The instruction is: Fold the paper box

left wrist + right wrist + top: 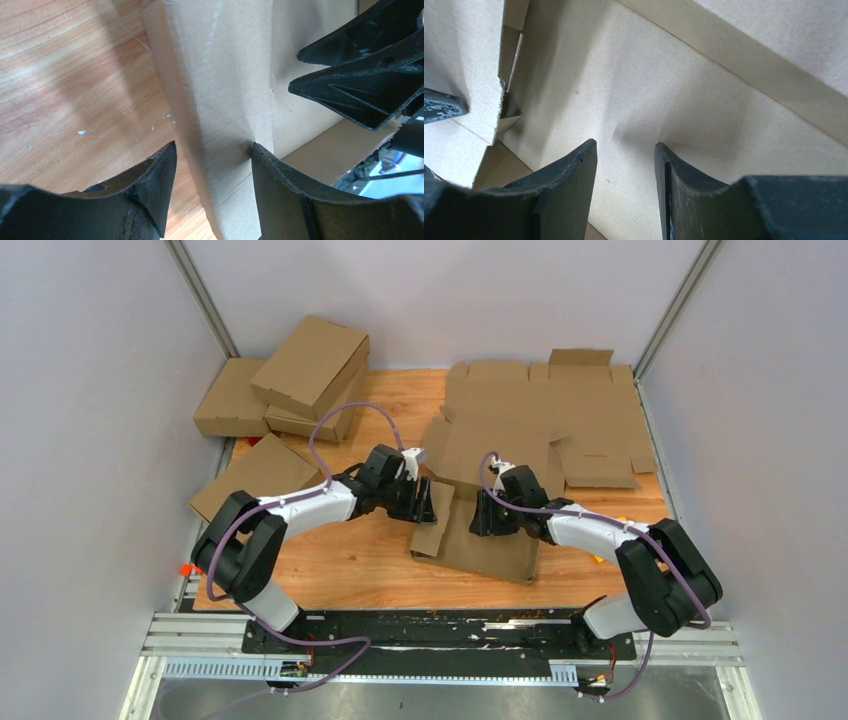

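The paper box (490, 545), plain brown cardboard and partly folded, lies at the table's middle between both arms. My left gripper (425, 502) is at its left side flap, which stands raised. In the left wrist view this flap (225, 75) runs between the open jaws of the left gripper (212, 150); it touches the right finger, with a gap to the left finger. My right gripper (483, 515) is inside the box, opposite the left one. Its jaws are open, and the tips of the right gripper (625, 147) sit against a cardboard panel (649, 85) with nothing between them.
Flat die-cut cardboard sheets (560, 420) lie at the back right. Three folded brown boxes are stacked at the back left (310, 365), and one more (262, 472) lies beside the left arm. Grey walls close the table on three sides.
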Motion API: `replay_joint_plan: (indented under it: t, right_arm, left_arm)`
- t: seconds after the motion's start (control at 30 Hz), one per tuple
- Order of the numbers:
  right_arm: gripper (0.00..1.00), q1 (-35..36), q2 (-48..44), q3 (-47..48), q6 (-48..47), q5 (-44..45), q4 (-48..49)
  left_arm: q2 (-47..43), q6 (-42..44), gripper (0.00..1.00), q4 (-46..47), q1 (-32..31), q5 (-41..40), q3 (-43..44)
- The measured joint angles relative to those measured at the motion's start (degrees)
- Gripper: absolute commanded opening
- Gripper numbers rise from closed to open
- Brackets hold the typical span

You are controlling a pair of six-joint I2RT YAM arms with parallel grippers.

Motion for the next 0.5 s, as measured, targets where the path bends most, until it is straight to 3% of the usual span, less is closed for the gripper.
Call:
replay_joint_plan:
  t: [0.13,0.5]
  right_arm:
    - [0.47,0.0,0.0,0.0,0.0,0.0,0.0]
    - [0.47,0.0,-0.1,-0.4,0.2,-0.2,0.9]
  left_arm:
    - [0.6,1.6,0.55,-5.3,-3.4,-5.6,3.8]
    - [5.9,2.8,0.14,-15.6,-8.2,-21.1,10.0]
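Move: Just under the left hand lies the left side wall of the paper box, its inner flap still slanting inward; their middle is about 1 cm back, 1 cm right and 2 cm below. The box floor's middle is some 11 cm right, 4 cm back and 5 cm lower, while the lid panel is centred about 13 cm right and 12 cm ahead, 3 cm lower. From the right hand, the flap is roughly 9 cm left, 1 cm ahead and 3 cm higher. Rolling the wrist about 20 degrees so its fingers point more steeply down, the left hand first eases slightly right, then sinks some 2.5 cm and swings back left over the side wall. Its inner finger presses the flap down against the wall's inner face as the fingers close from wide to nearly shut, one on each side of the doubled wall. ##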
